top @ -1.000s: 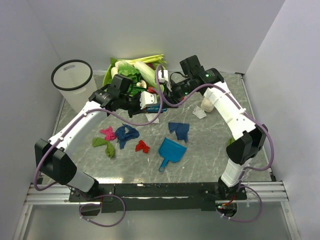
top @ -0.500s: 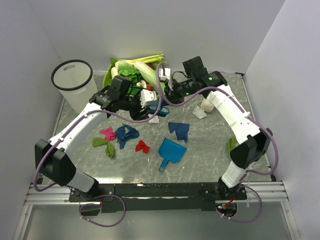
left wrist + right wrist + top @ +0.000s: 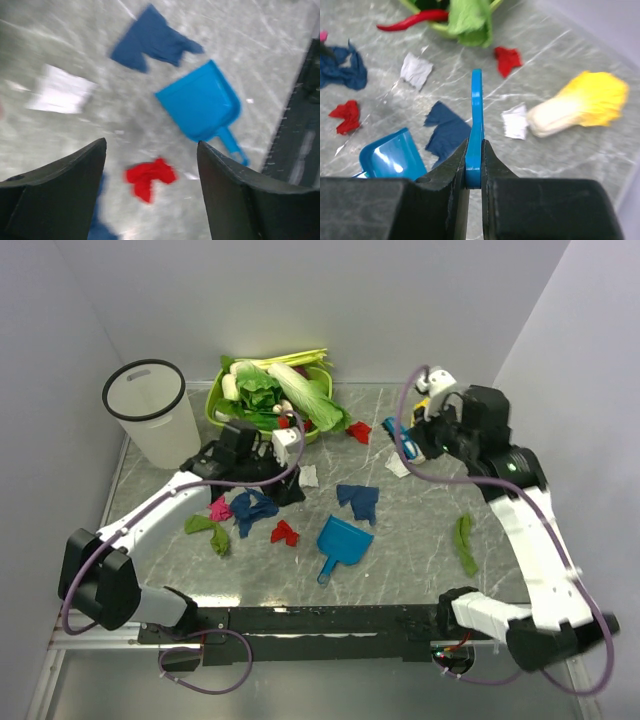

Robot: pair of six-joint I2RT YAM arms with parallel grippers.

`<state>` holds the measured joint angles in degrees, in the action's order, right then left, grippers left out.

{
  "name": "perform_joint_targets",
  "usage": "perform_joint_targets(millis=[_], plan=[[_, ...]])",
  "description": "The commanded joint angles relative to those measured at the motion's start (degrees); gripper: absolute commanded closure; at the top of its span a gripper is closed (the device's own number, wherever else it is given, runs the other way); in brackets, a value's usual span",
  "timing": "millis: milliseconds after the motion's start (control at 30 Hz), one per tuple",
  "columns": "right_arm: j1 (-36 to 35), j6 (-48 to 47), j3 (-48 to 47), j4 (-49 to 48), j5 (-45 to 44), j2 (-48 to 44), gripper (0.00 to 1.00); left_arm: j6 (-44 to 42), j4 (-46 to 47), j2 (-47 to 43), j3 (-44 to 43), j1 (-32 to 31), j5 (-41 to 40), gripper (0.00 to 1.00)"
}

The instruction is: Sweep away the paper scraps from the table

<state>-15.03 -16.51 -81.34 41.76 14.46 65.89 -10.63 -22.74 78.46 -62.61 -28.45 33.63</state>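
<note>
The paper scraps lie across the table (image 3: 420,540): red (image 3: 285,531), dark blue (image 3: 253,508) (image 3: 358,500), pink (image 3: 216,507), green (image 3: 210,530) and white (image 3: 308,476). My left gripper (image 3: 287,490) (image 3: 151,145) hangs open over the red scrap (image 3: 149,176), holding nothing. Raised at the right, my right gripper (image 3: 415,435) (image 3: 475,145) is shut on the flat blue handle (image 3: 477,115) of a tool (image 3: 398,433). Below it lie a dark blue scrap (image 3: 447,130), a white one (image 3: 515,122) and a red one (image 3: 507,57).
A light-blue dustpan (image 3: 342,543) (image 3: 202,102) lies in the middle near the front. A lime-green tray (image 3: 215,400) of vegetables stands at the back, a white bin (image 3: 150,410) at back left. A yellow cabbage (image 3: 580,105) and a green strip (image 3: 465,543) lie at the right.
The left gripper opened and dropped back toward the middle scraps. The right gripper shut on the blue handle and swung it away to the right.
</note>
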Motion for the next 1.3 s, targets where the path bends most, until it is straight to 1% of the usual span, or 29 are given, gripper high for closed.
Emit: perform_joint_targets(millis=[0,33,100,133,167,200,233,267,300,333,400,500,567,633,800,900,967,1000,1067,1100,1133,1267], plan=[[-0.09,1.74,1.96,4.9,-6.81,-6.72,1.0,10.28,6.39,1.51,3.46,-5.38,-0.65,0.25],[0.17,1.31,3.02,5.09,-6.9,-7.52,1.0,12.54,6.74,2.48,3.37,-7.57,-1.71,0.28],[0.09,1.74,5.57,4.91,-9.44,-10.06,1.0,16.68,7.27,6.07,3.11,-8.9,-5.21,0.35],[0.17,2.01,6.27,3.69,-9.88,-11.47,1.0,19.22,8.32,7.31,2.85,-9.78,-7.59,0.35],[0.17,2.1,6.8,2.9,-7.8,-12.79,1.0,24.73,9.11,8.46,2.32,-10.05,-9.61,0.33],[0.17,2.27,6.72,2.54,-7.0,-15.5,1.0,25.91,9.29,10.9,2.06,-10.31,-12.94,0.32],[0.17,2.1,6.63,2.63,-5.33,-16.66,1.0,25.49,7.82,12.32,0.57,-11.71,-14.19,0.34],[0.17,-0.42,7.16,2.8,-3.14,-17.63,1.0,22.88,6.76,13.99,-0.49,-12.33,-15.16,0.35],[0.17,-1.23,7.51,3.06,0.01,-18.68,1.0,21.89,5.7,17.4,-1.54,-12.86,-16.13,0.36],[0.17,-1.15,7.69,3.5,0.04,-18.95,1.0,21.71,5.26,19.0,-3.2,-13.04,-17.7,0.38],[0.35,-0.45,9.44,3.07,-1.35,-19.56,1.0,22.5,5.86,21.9,-4.01,-13.12,-19.65,0.37],[0.61,-0.27,11.55,2.72,-1.98,-21.32,1.0,22.23,5.87,24.19,-5.24,-13.65,-18.69,0.38],[0.79,0.6,12.78,1.41,-2.85,-22.11,1.0,22.76,6.3,25.42,-5.16,-13.74,-17.98,0.38],[1.4,0.87,13.4,0.78,-3.12,-22.29,1.0,23.03,6.13,26.48,-4.98,-13.83,-18.16,0.41],[3.68,0.69,14.02,-0.8,-2.94,-21.5,1.0,21.71,6.04,27.98,-5.68,-13.92,-16.49,0.51],[3.87,0.34,14.89,-1.85,-2.86,-21.06,1.0,21.27,6.04,28.68,-7.08,-13.92,-17.28,0.53],[3.86,0.34,15.68,-2.47,-2.51,-20.8,1.0,20.04,6.22,28.25,-7.44,-14.0,-17.28,0.6],[3.86,0.25,15.86,-2.73,-2.24,-20.8,1.0,18.73,5.87,28.24,-7.96,-14.44,-17.89,0.64],[3.95,-0.18,16.3,-3.17,-1.89,-20.62,1.0,17.32,4.12,29.2,-8.67,-14.97,-19.55,0.67],[3.87,-0.45,16.48,-3.52,-1.89,-20.62,1.0,17.4,3.07,29.73,-9.63,-15.41,-22.52,0.69],[4.04,-1.15,17.0,-4.4,-2.06,-20.8,1.0,17.49,0.53,30.35,-10.59,-15.41,-22.38,0.69],[4.13,-2.12,19.02,-7.48,-4.87,-21.42,1.0,15.91,-2.92,32.63,-13.76,-15.41,-20.53,0.68]])
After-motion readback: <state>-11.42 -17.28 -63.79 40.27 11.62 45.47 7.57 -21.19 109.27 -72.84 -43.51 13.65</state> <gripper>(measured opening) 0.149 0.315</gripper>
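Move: The dustpan lies about 12 cm to the right of the open left hand, 4 cm back and 18 cm below. On the table, the red cloth is almost straight under that hand, the blue cloth 8 cm ahead and 15 cm right, and a white paper scrap 15 cm ahead and 3 cm right. From the right hand, holding the brush, the dustpan is some 15 cm left, 8 cm back and 32 cm down, and the near paper scrap 15 cm straight ahead. Down to the dustpan's left front corner goes the left hand, its fingertips ending right beside the rim, though touch can't be told: it sinks about 15 cm and works 8 cm right, dipping back early and returning, while the fingers tip more steeply down and close from wide to about a third open. The right hand keeps the brush and draws back about 8 cm, drifting right, then eases slightly forward and down. ##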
